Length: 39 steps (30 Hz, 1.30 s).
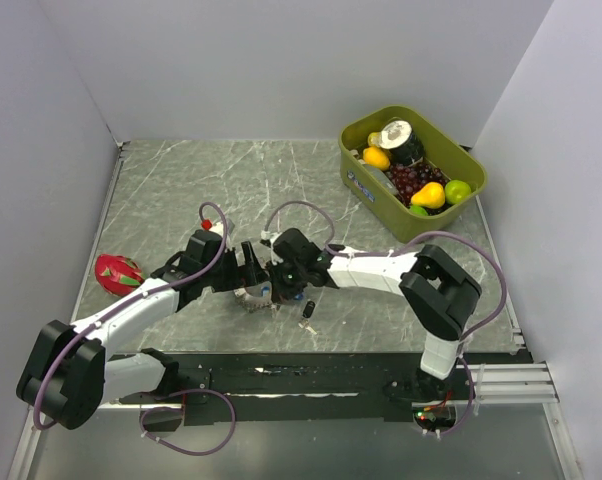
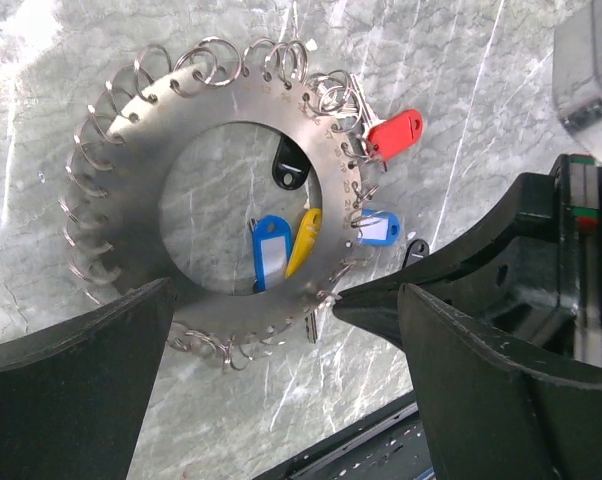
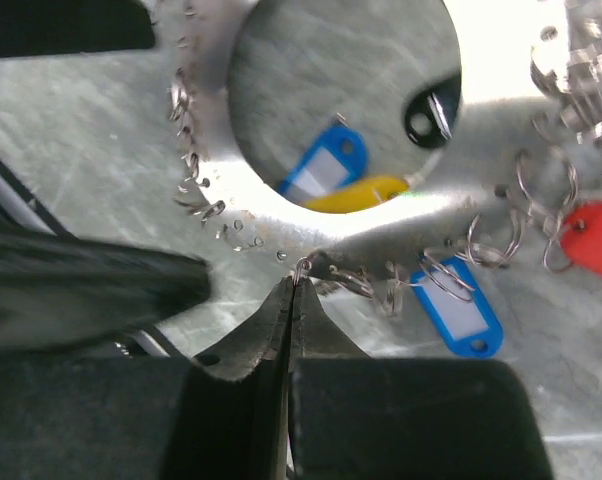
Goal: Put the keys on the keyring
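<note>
The keyring (image 2: 141,200) is a flat grey metal ring with many small wire loops round its rim, lying on the marble table (image 1: 181,190). Key tags lie in its hole: blue (image 2: 269,250), yellow (image 2: 303,240) and black (image 2: 289,165). A red tag (image 2: 394,130) and a second blue tag (image 2: 379,226) hang from rim loops. A black key (image 1: 308,310) lies apart on the table. My left gripper (image 2: 281,300) is open wide, held above the table near the ring. My right gripper (image 3: 296,278) is shut, its tips pinching one small rim loop of the keyring (image 3: 381,250).
A green bin (image 1: 451,195) of toy fruit stands at the back right. A red fruit-like object (image 1: 117,273) lies at the left edge beside my left arm. Grey walls close in the table on three sides, and a black strip runs along its near edge.
</note>
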### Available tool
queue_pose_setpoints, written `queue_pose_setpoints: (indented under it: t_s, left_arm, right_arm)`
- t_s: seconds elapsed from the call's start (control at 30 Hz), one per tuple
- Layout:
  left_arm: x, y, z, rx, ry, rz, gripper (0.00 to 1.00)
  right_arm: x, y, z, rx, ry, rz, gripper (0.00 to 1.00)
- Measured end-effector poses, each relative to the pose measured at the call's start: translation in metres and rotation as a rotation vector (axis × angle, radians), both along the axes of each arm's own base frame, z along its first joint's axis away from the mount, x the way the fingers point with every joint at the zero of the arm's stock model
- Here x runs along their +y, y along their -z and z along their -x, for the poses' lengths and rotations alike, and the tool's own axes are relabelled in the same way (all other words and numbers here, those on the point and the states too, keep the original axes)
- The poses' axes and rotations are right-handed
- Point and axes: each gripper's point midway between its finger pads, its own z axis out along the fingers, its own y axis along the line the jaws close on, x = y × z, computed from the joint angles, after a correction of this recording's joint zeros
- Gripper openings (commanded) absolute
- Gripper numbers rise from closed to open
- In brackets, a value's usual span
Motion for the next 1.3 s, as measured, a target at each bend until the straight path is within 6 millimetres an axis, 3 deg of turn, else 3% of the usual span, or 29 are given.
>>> queue_pose_setpoints:
  t_s: [0.13,0.43,0.5,0.53,0.63,0.73,0.83,1.03,1.17,1.3]
  left_arm:
    - [0.001,0.001,0.0,0.0,0.001,-0.006,0.99]
    - [0.011,0.009,0.007,0.027,-0.004,-0.061,0.99]
    - [0.012,0.009,0.009,0.03,-0.003,-0.063,1.0]
    - [0.012,0.008,0.009,0.029,-0.003,-0.063,0.99]
    - [0.015,0.009,0.012,0.034,-0.001,-0.076,0.99]
    - [0.016,0.009,0.014,0.038,0.001,-0.081,0.99]
    - [0.015,0.007,0.013,0.028,0.004,-0.076,0.99]
    - [0.012,0.003,0.008,0.001,0.004,-0.061,0.99]
    - [0.011,0.001,0.006,-0.009,0.004,-0.056,0.99]
    - [0.011,0.001,0.005,-0.008,-0.002,-0.053,1.0]
  right_arm:
    - [0.01,-0.007,-0.003,-0.001,-0.064,0.004,0.0]
    - [0.011,0.005,0.004,0.075,-0.196,0.076,0.0]
    - [0.009,0.007,0.006,0.085,-0.205,0.085,0.14]
    - [0.009,0.008,0.007,0.091,-0.206,0.088,0.26]
    - [0.007,0.008,0.007,0.096,-0.202,0.091,0.42]
    - [0.006,0.005,0.004,0.095,-0.182,0.087,0.49]
    - [0.004,-0.004,0.004,0.09,-0.167,0.054,0.5]
    - [0.006,-0.04,0.007,0.07,-0.151,-0.092,0.5]
    - [-0.007,-0.055,-0.007,0.059,-0.081,-0.169,0.5]
    - [-0.025,-0.054,-0.023,0.07,0.008,-0.189,0.5]
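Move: The right hand has a small wire ring pinched at the big metal keyring's near rim; the keyring's centre lies about 4 cm ahead, 3 cm left and 2 cm below it. The yellow tag inside the hole is some 3 cm ahead, a centimetre left; the outer blue tag 2 cm ahead and 4 cm right; the black fob 2 cm back and 8 cm right. From the open left hand, the keyring's centre is about 2 cm ahead, 1 cm right, 5 cm below. Still pinching the small ring at the keyring's near rim, the right fingers shift about 1 cm left, then ease down and slightly back while turning some 10 degrees counter-clockwise. They open about halfway, let go of the ring and rise about 6 cm, the hand drawing off to the right and forward. The open left hand dips back and left by 2 cm, then returns partway. ##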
